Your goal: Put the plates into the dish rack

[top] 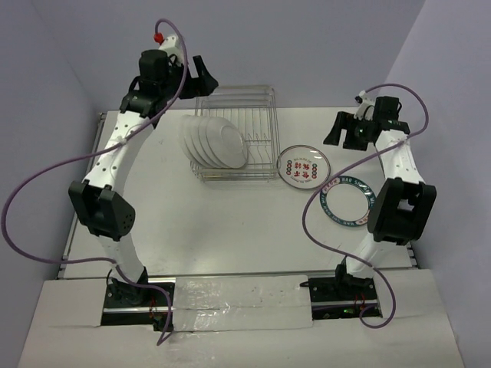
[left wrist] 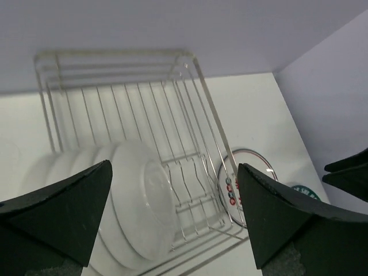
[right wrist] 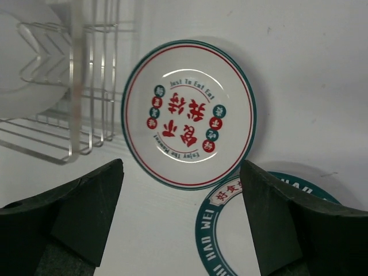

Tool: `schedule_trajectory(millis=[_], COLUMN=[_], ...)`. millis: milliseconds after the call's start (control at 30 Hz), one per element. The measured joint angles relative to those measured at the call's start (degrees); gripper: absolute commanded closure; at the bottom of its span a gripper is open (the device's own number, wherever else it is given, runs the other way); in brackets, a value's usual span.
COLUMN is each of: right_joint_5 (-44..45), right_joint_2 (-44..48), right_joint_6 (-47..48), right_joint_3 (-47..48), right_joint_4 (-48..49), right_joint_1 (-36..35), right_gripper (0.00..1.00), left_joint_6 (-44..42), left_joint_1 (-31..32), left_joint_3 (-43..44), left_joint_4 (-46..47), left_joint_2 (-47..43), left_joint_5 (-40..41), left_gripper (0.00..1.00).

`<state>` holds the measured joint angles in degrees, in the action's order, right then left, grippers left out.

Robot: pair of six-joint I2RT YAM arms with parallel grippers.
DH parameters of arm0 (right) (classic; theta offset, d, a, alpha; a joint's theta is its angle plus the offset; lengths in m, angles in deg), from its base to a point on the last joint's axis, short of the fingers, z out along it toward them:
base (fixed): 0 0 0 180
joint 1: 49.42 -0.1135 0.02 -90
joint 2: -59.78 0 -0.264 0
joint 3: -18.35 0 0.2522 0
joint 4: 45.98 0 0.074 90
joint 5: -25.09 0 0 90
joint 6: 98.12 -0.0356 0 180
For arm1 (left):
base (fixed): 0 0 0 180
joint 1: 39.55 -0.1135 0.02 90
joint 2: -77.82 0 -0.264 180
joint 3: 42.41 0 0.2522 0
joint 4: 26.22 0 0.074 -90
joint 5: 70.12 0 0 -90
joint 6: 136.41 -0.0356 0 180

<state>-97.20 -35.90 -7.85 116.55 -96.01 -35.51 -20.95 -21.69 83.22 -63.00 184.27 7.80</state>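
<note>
The silver wire dish rack (top: 247,121) stands at the back of the table, and several white plates (top: 214,142) lean upright in its near left part, undersides showing. My left gripper (top: 203,80) hangs open above the rack's back left. The left wrist view shows its jaws wide apart over the racked plates (left wrist: 135,198), holding nothing. A plate with red characters (top: 303,165) lies flat right of the rack. A teal-rimmed plate (top: 347,198) lies beside it. My right gripper (right wrist: 181,224) is open above both, the red-character plate (right wrist: 190,112) ahead and the teal-rimmed plate (right wrist: 214,230) under its right finger.
The rack's far half (left wrist: 132,109) holds only bare wire prongs. Lilac walls close in behind and on both sides. Purple cables loop off both arms. The table's near edge runs along a taped strip (top: 238,295) between the arm bases.
</note>
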Motion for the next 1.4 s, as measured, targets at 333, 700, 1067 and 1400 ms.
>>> schedule_trajectory(millis=[333,700,1067,1400], right_joint_5=[2.93,0.92,-5.33,-11.41], right_joint_2=[-17.66,-31.93,-40.57,-42.07], right_joint_6=[12.33,15.67,14.84,13.29], right_joint_3=[8.31,18.36,27.21,30.01], right_joint_4=[-6.93,-13.09,-19.52,-24.59], right_joint_1=[0.02,0.02,0.02,0.57], right_gripper=[0.37,0.48,0.63,1.00], left_joint_6=[-15.93,-21.90,-24.02,-23.52], left_joint_1=[0.35,5.79,8.66,8.66], left_joint_3=[-2.97,-12.94,-14.03,-15.15], left_joint_4=[-0.68,-0.33,0.57,1.73], left_joint_2=[-13.16,-17.53,-20.46,-20.52], left_joint_5=[-6.12,-8.83,-7.43,-5.62], left_gripper=[0.01,0.01,0.01,0.01])
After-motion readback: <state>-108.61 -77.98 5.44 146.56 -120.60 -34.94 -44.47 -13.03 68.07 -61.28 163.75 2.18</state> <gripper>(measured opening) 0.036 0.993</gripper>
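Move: The red-lettered plate lies about 8 cm left of the open right hand, 1 cm ahead and some 18 cm below. The green-rimmed plate is roughly 14 cm back and 9 cm right of that hand; the dish rack's middle is some 34 cm left, 10 cm ahead and 12 cm below it. From the empty left hand, the red-lettered plate is about 35 cm right, 7 cm back and 33 cm down. Right hand sinks about 16 cm, pinching the red-lettered plate's right rim, while the left draws back 12 cm. ##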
